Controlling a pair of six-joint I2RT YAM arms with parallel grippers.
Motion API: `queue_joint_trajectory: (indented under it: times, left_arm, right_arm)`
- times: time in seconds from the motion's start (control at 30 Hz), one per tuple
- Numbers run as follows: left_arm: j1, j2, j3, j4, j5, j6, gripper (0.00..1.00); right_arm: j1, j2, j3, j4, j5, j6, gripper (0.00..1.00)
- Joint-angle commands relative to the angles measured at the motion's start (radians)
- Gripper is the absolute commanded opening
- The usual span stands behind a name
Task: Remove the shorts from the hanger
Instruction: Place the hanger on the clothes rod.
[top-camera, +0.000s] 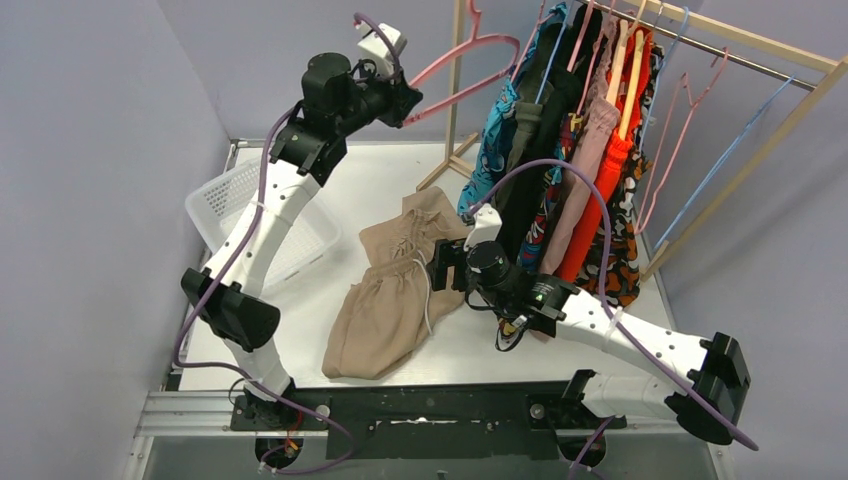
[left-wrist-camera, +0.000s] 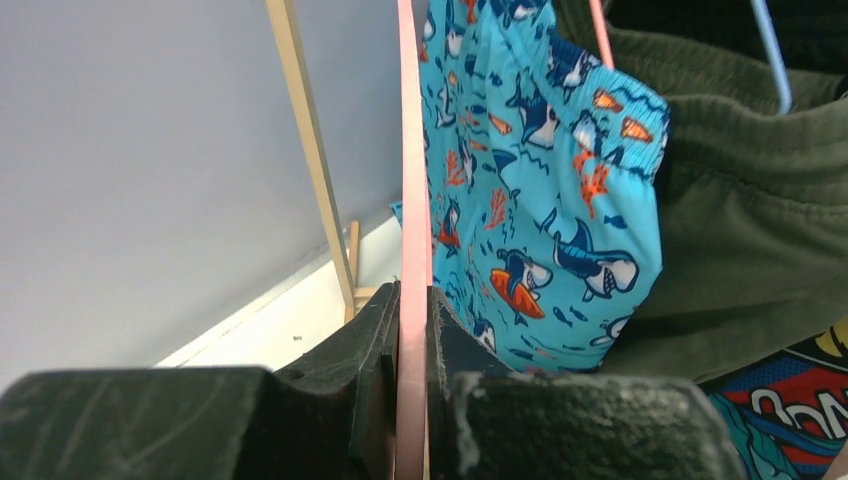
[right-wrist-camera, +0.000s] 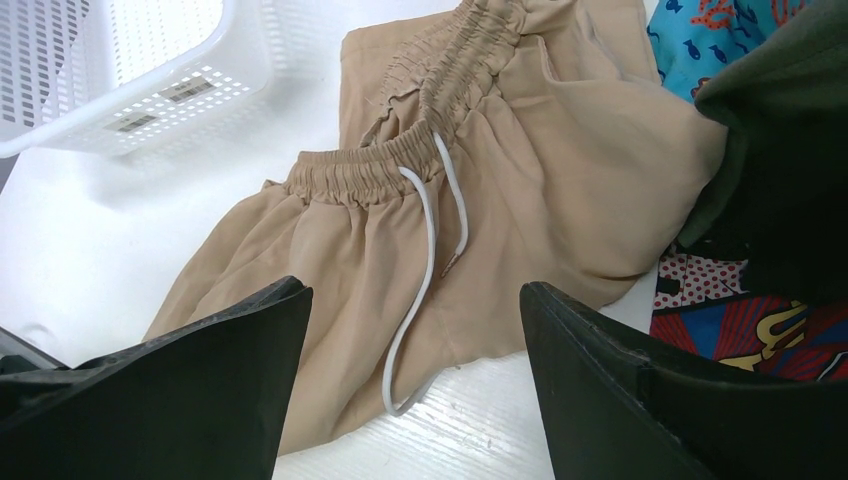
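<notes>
High at the back left, my left gripper (top-camera: 410, 102) is shut on a bare pink hanger (top-camera: 470, 42), beside the rack's left end. In the left wrist view the jaws (left-wrist-camera: 413, 295) pinch the hanger's pink bar (left-wrist-camera: 412, 150), with teal shark-print shorts (left-wrist-camera: 540, 180) and olive green shorts (left-wrist-camera: 740, 200) hanging just past it. Tan shorts (top-camera: 390, 290) lie crumpled on the table, off any hanger. Low over their right edge, my right gripper (top-camera: 440, 265) stands open; its wrist view shows the jaws (right-wrist-camera: 410, 295) wide apart above the tan fabric (right-wrist-camera: 400, 230) and its white drawstring (right-wrist-camera: 425, 260), holding nothing.
A wooden rack (top-camera: 740, 40) at the back right carries several shorts on hangers: teal, olive, black, pink, orange (top-camera: 615, 170) and patterned. Empty pink and blue hangers hang at its right end. A white plastic basket (top-camera: 260, 215) sits on the table's left side.
</notes>
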Motion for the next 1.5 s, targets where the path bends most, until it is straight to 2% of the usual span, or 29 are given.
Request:
queue_joint_trajectory:
  times: [0.0, 0.23, 0.37, 0.47, 0.7, 1.0, 1.47]
  left_arm:
    - [-0.003, -0.095, -0.013, 0.210, 0.003, 0.002, 0.00]
    - [-0.005, -0.098, -0.035, 0.270, 0.018, -0.004, 0.00]
    - [-0.004, -0.042, 0.061, 0.230, 0.032, 0.005, 0.00]
    - [-0.006, -0.025, 0.073, 0.248, 0.049, 0.000, 0.00]
    - [-0.011, 0.109, 0.315, 0.078, 0.043, -0.029, 0.00]
    - [-0.011, 0.186, 0.365, 0.017, 0.035, -0.023, 0.00]
    - [-0.001, 0.211, 0.378, 0.119, 0.085, -0.099, 0.00]
  right_arm:
    - [0.007, -0.042, -0.001, 0.020, 0.036, 0.017, 0.78]
    - [0.008, -0.042, -0.008, 0.021, 0.037, 0.035, 0.78]
    - [0.008, -0.039, -0.006, 0.014, 0.034, 0.039, 0.78]
    - [0.008, -0.042, -0.008, 0.012, 0.037, 0.045, 0.79]
    - [0.008, -0.050, -0.013, 0.013, 0.042, 0.047, 0.79]
    - [0.008, -0.063, -0.011, -0.007, 0.050, 0.050, 0.79]
    - [0.009, -0.068, -0.007, -0.025, 0.051, 0.069, 0.79]
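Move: The place for the hanger, the free left end of the clothes rod, is out of view. Judging by the line of the rod, it lies some 13 cm ahead of the left hand, 11 cm to its right and 15 cm above. The rack's left post stands about 13 cm ahead and 7 cm right; the shark shorts hang around 10 cm ahead, 16 cm right and 8 cm lower. From the right hand, the free rod end is roughly 35 cm ahead, 8 cm right and 40 cm up. Still pinching the emptied pink hanger by its lower corner, the left hand lifts it about 8 cm, easing slightly back at first while the wrist tips up some 10 degrees. It then carries the hanger forward and right towards the rod's free end, sinking about 5 cm as the wrist partly levels, and finishes with a slight rise. Whether the hook touches the rod can't be seen. ##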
